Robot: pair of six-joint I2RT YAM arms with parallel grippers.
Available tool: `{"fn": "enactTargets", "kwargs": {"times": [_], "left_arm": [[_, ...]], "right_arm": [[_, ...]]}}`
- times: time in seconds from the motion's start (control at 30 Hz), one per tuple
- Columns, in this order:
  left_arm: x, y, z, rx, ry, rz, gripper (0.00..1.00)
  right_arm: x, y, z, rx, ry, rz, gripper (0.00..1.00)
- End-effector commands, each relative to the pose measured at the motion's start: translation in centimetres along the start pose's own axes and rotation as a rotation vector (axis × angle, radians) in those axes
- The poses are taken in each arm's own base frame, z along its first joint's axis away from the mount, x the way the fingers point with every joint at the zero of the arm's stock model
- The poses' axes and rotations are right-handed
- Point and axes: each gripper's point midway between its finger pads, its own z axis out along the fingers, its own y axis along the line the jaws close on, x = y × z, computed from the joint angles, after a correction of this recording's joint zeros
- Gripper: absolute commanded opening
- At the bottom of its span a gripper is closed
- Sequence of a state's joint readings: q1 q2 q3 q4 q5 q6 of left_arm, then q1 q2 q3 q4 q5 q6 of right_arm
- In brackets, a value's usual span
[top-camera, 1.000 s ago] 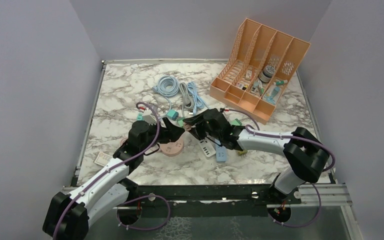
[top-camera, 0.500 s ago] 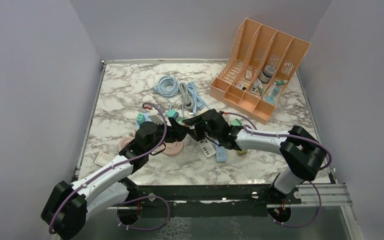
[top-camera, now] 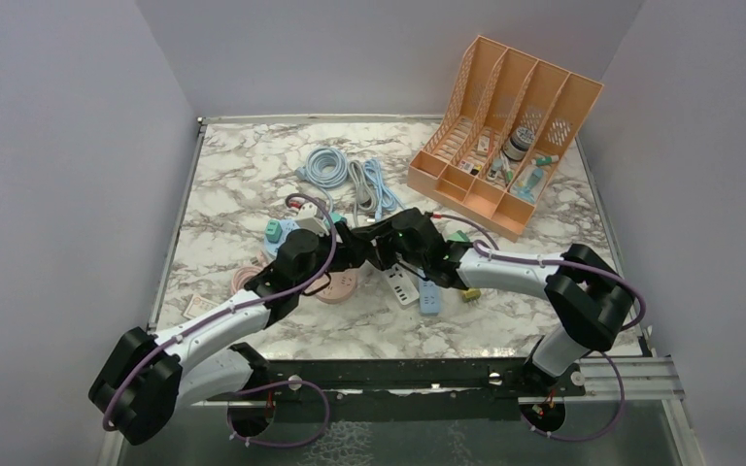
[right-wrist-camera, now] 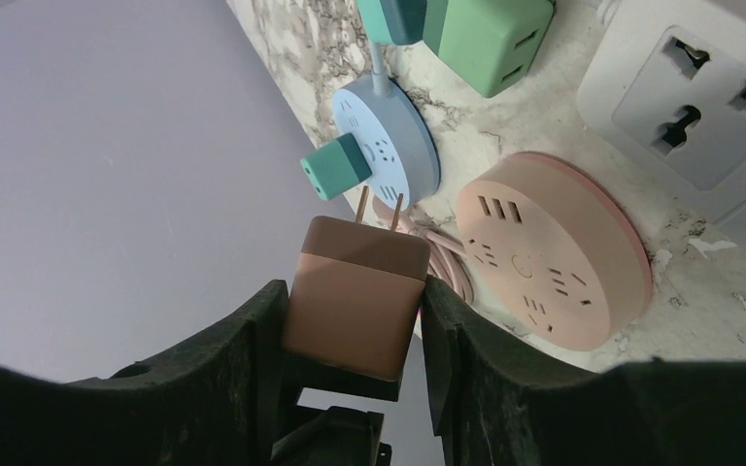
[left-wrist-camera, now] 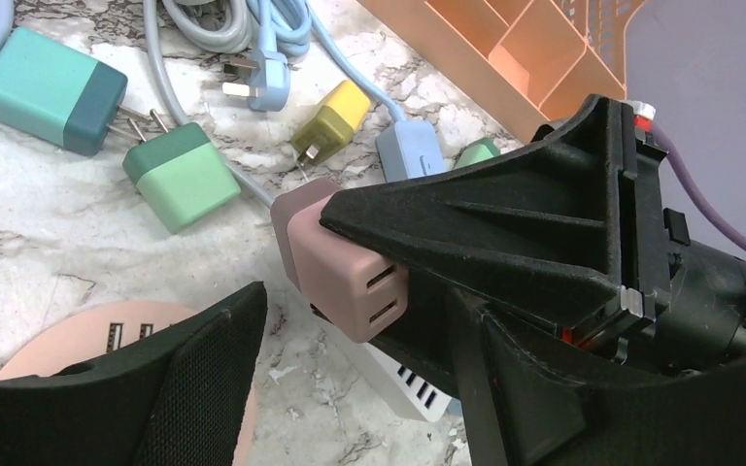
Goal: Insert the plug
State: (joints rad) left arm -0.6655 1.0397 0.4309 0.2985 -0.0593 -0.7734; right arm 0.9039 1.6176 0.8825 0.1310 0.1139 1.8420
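Note:
My right gripper (right-wrist-camera: 355, 291) is shut on a pink-brown plug (right-wrist-camera: 355, 296), its two prongs pointing away toward the table. The plug also shows in the left wrist view (left-wrist-camera: 335, 267), held above the marble. My left gripper (left-wrist-camera: 355, 335) is open, its fingers (left-wrist-camera: 165, 388) on either side of the space just below the plug, not touching it. In the top view both grippers meet at mid-table, left (top-camera: 350, 249) and right (top-camera: 377, 248). A round pink power strip (right-wrist-camera: 554, 262) lies flat just beside them and also shows in the top view (top-camera: 336, 285).
A white power strip (top-camera: 403, 285) lies under the right gripper. A round blue socket (right-wrist-camera: 389, 146) carries a teal plug. Green, teal and yellow adapters (left-wrist-camera: 180, 180) and coiled cables (top-camera: 345, 175) lie behind. An orange file rack (top-camera: 505, 136) stands back right.
My left arm has reached forward and right until its open gripper closes in on the plug. My right gripper has kept its hold and barely moved.

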Motion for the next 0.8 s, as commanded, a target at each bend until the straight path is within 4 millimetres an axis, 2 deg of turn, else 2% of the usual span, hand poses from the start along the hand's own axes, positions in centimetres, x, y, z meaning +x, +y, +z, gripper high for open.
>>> {"fn": "enactTargets", "kwargs": {"times": [0.0,0.17,0.43,0.57,0.67,0.77], "left_arm": [[-3.1,-2.1,0.6,0.032,-0.104,-0.032,0.68],[-3.4,-2.2,1.0,0.022,-0.112,-0.042,0.57],[-3.2,-1.4,1.3,-0.011,-0.127,-0.046,0.31],[-3.0,-1.6,1.2,0.01,-0.115,0.009,0.2],[-2.7,-2.2,0.9,0.051,-0.091,0.063,0.17],[-2.4,-2.7,0.3,0.082,-0.073,0.094,0.14]], "right_arm": [[0.8,1.5,-0.1,-0.033,0.034,-0.021,0.42],[1.0,1.2,0.1,-0.022,0.049,-0.03,0.42],[1.1,0.7,-0.1,-0.007,0.054,-0.045,0.43],[0.1,0.7,-0.1,-0.024,0.012,-0.117,0.53],[-0.9,1.1,-0.6,-0.069,0.003,-0.214,0.67],[-2.2,1.0,-1.5,-0.082,-0.011,-0.27,0.73]]}}
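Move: The pink plug I want to take with my left hand is just off its fingertips, about 2 cm ahead and 2 cm to the right, at its height, slotted end facing me. From that hand, down on the table, the green plug is roughly 5 cm ahead and 2 cm left, the pink round socket 4 cm back and 6 cm left, the white power strip 3 cm back and 7 cm right. My right hand already grips the pink plug between its fingers. I ease my open left hand forward about 1 cm, up to the slotted end of the pink plug, and close its fingers from well open to about a third, pinching that end. My right hand keeps its grip while drifting forward barely half a centimetre, then opens its fingers and starts to edge right, its fingers tipping up slightly. ##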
